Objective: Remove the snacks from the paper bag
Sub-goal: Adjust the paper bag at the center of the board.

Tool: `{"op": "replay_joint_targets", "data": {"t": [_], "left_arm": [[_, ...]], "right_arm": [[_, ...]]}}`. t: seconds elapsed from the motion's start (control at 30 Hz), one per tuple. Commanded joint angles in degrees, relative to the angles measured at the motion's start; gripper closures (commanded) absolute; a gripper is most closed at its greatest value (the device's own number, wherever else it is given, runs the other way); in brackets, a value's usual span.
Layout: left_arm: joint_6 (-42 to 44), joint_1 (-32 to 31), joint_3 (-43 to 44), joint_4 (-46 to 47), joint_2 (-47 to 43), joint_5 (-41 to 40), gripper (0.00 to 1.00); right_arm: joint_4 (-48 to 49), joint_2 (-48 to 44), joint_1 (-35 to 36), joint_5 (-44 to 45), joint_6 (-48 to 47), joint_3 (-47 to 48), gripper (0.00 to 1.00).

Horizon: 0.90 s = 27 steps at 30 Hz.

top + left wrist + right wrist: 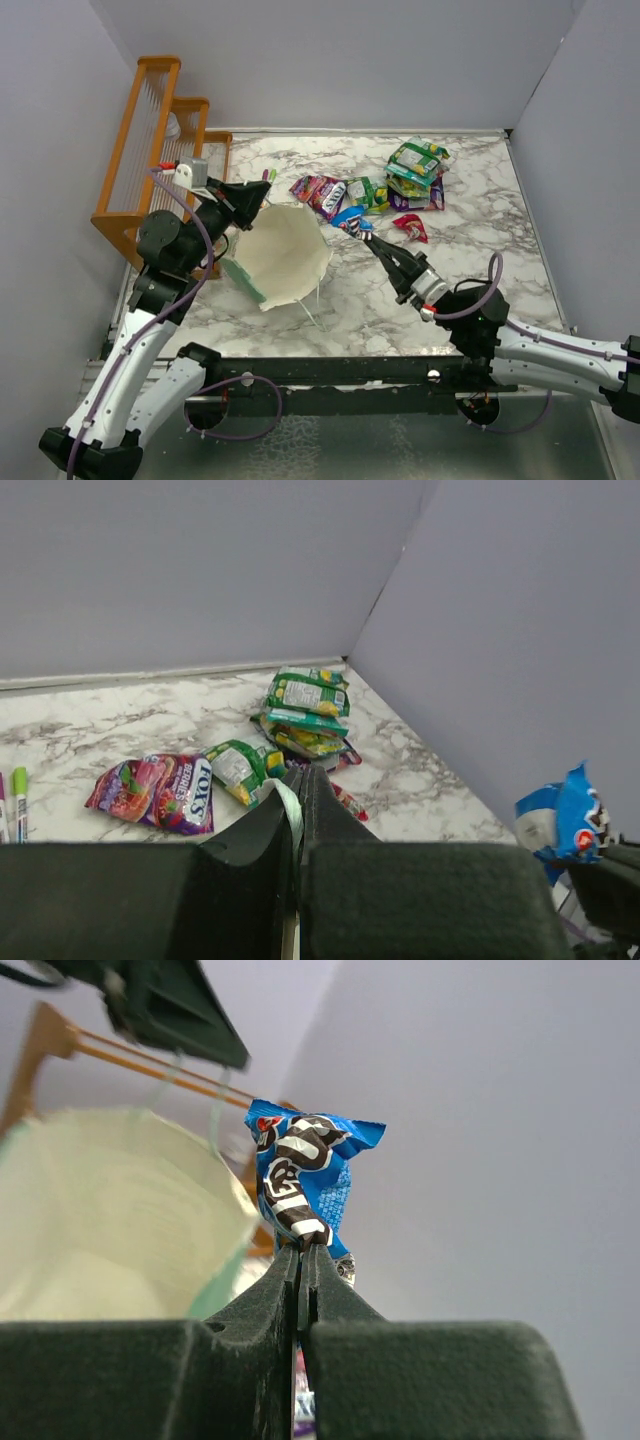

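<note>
The mint-green paper bag (pixel 280 255) lies tipped with its cream inside facing up. My left gripper (pixel 262 195) is shut on the bag's far string handle; in the left wrist view a pale strip of handle (pixel 286 815) shows pinched at the left gripper (pixel 300 772). My right gripper (pixel 368 238) is shut on a blue snack packet (pixel 350 217), held in the air just right of the bag's mouth. In the right wrist view the blue packet (pixel 305 1180) stands above the right gripper (pixel 302 1250), with the bag (pixel 110 1210) at left. Purple (pixel 322 192), green (pixel 418 165) and red (pixel 411 228) snacks lie on the marble table.
An orange wooden rack (pixel 150 140) stands against the left wall behind the left arm. Two markers (pixel 12 802) lie near the bag's far side. Grey walls close in the table on three sides. The bag's other white string handle (pixel 315 315) trails toward the near edge.
</note>
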Motion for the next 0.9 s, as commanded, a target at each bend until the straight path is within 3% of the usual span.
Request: {"op": "replay_joint_targets", "data": {"t": [0.0,0.67,0.73,0.87], "left_arm": [[-8.4,0.0,4.8,-4.2,3.0,-9.1,1.0],[-13.2,0.1,-0.5,-12.1,2.3,-22.2,0.97],[-11.8,0.1,-0.9,-13.9,0.5,-25.5,0.9],[-10.0,0.1,-2.2,-16.6,-3.8,-29.4,0.64]], "right_arm": [[8.6,1.0,0.4,14.9,3.5,-1.0,0.99],[5.8,3.2,0.4,19.2,4.0,0.0,0.99],[5.1,3.5,0.4,19.6,5.1,0.0,0.99],[5.5,4.9,0.3,22.5,7.3,0.5,0.99]]}}
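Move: The left hand grips the paper bag's cord handle; the bag's middle hangs about 23 cm below it and 5 cm back, neither left nor right. The purple snack pack lies about 28 cm ahead and 11 cm right of that hand, near table level. The right hand holds the blue snack, with the green snack pack some 37 cm ahead, 5 cm right and 33 cm below, and the red pack roughly 25 cm ahead and 16 cm right. Still holding the cord handle, the left hand swings the bag about 4 cm forward, then sinks it some 8 cm onto the board while drifting left; its fingers tip down and turn counter-clockwise, about 20 degrees each, and at last part a quarter, slackening on the cord. The right hand keeps its pinch on the blue snack and eases forward and right, about 5 cm, towards the snacks, turning slightly clockwise. ##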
